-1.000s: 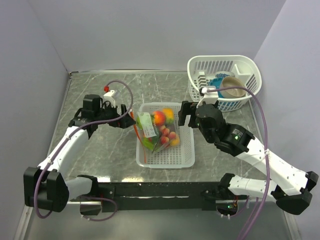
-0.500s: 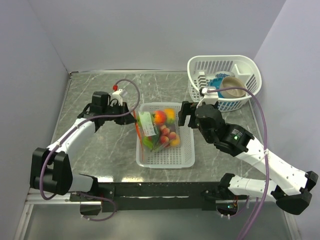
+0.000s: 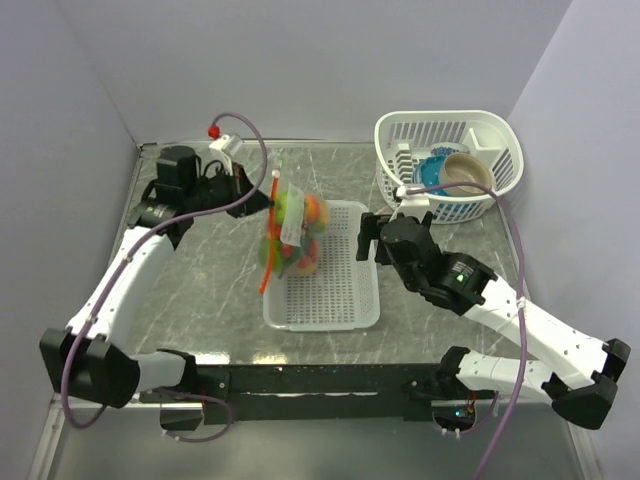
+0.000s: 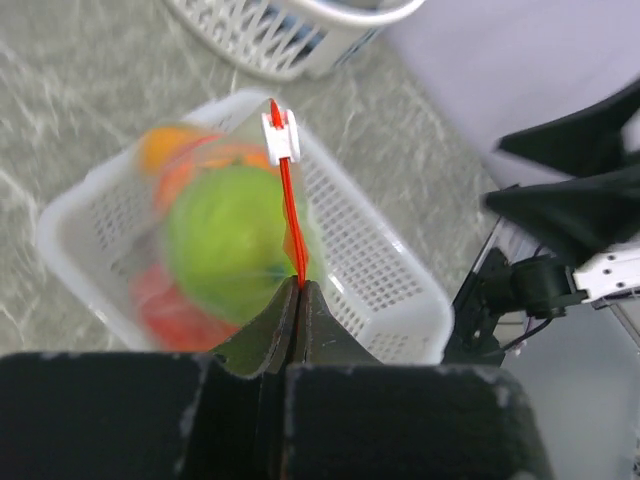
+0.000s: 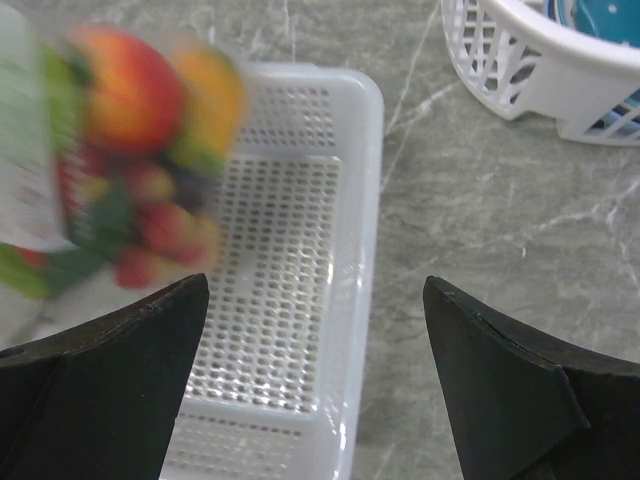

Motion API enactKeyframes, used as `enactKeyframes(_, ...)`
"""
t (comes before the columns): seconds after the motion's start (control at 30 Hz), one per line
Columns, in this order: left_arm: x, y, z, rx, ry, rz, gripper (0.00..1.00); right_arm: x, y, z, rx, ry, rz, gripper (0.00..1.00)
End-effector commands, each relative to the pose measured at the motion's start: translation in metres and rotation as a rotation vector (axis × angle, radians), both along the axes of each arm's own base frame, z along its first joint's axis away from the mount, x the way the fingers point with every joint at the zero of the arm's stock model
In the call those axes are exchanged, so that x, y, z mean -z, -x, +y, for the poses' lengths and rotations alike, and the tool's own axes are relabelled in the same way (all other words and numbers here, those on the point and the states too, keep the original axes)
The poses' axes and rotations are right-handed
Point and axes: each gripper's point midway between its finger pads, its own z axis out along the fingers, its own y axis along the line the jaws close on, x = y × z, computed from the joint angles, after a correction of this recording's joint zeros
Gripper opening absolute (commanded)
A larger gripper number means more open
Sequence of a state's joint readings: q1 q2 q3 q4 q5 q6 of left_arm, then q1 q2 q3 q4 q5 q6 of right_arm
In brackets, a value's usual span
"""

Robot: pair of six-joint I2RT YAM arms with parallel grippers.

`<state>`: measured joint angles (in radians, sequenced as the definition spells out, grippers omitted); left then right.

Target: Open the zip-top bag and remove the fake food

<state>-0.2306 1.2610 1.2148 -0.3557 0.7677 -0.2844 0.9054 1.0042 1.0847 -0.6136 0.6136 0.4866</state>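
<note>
The zip-top bag (image 3: pixel 290 235) hangs in the air over the left edge of the white slotted tray (image 3: pixel 335 300), lifted clear of it. My left gripper (image 3: pixel 258 200) is shut on its orange-red zip strip (image 4: pixel 291 220), and the white slider (image 4: pixel 280 131) sticks out beyond the fingers. The fake food (image 4: pixel 225 240) fills the bag: a green piece, with orange and red ones behind it, all blurred. My right gripper (image 3: pixel 366 240) stands open at the tray's right rim, holding nothing. In the right wrist view the bag (image 5: pixel 130 150) hangs at upper left, apart from the open gripper (image 5: pixel 315 290).
A white laundry-style basket (image 3: pixel 500 135) at the back right holds a blue bowl (image 3: pixel 435 168) and a beige bowl (image 3: pixel 468 178). Grey walls close in the marble table on the left, back and right. The tray (image 5: pixel 300 250) lies between both arms.
My left gripper closed on the zip strip and raised the bag up out of the tray. The tray slid slightly left. The right gripper stayed open and barely moved.
</note>
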Motion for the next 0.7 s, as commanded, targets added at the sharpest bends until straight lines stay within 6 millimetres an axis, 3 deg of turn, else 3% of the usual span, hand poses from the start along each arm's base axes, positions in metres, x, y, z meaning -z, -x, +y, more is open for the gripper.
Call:
enactKeyframes(0.0, -0.088, 0.030, 0.002, 0.034, 0.070, -0.209, 0.01, 0.008, -0.005, -0.001, 0.040, -0.004, -0.004, 0.96)
enactKeyframes(0.23, -0.133, 0.051, 0.022, -0.034, -0.001, -0.336, 0.01, 0.045, -0.014, 0.011, 0.054, 0.053, 0.056, 0.96)
enactKeyframes(0.47, -0.107, 0.073, 0.074, -0.184, -0.171, -0.346, 0.01, 0.080, -0.034, 0.025, 0.088, 0.116, 0.088, 0.96)
enactKeyframes(0.57, -0.089, 0.069, 0.099, -0.243, -0.248, -0.341, 0.01, 0.089, -0.045, 0.025, 0.121, 0.151, 0.095, 0.96)
enactKeyframes(0.67, -0.059, 0.060, 0.122, -0.312, -0.321, -0.292, 0.01, 0.096, -0.056, 0.018, 0.170, 0.173, 0.101, 0.95)
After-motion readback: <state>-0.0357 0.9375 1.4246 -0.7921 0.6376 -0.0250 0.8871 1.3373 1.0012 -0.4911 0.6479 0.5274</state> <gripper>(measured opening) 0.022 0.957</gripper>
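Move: Hanging from the left fingers by its red zip strip, the bag has its middle some 5 cm right, 3 cm back and 9 cm below them; clear counter lies about 16 cm left, 3 cm back and 22 cm below, and the tray's middle 11 cm right, 4 cm back. From the open right hand, the tray's right rim is about 2 cm ahead, level sideways and 13 cm below; the tray's middle is 14 cm left, the bag 22 cm left and 1 cm back, the bowl basket 20 cm ahead and 19 cm right. Keeping its shut grip on the zip strip, the left hand first hoists the bag about 12 cm while drawing back 7 cm, then swings it some 9 cm left, away from the tray, sinking slightly and turning its fingers more forward. The open right hand sinks some 11 cm towards the tray's right rim, edging forward and left, tipping down and rolling. ##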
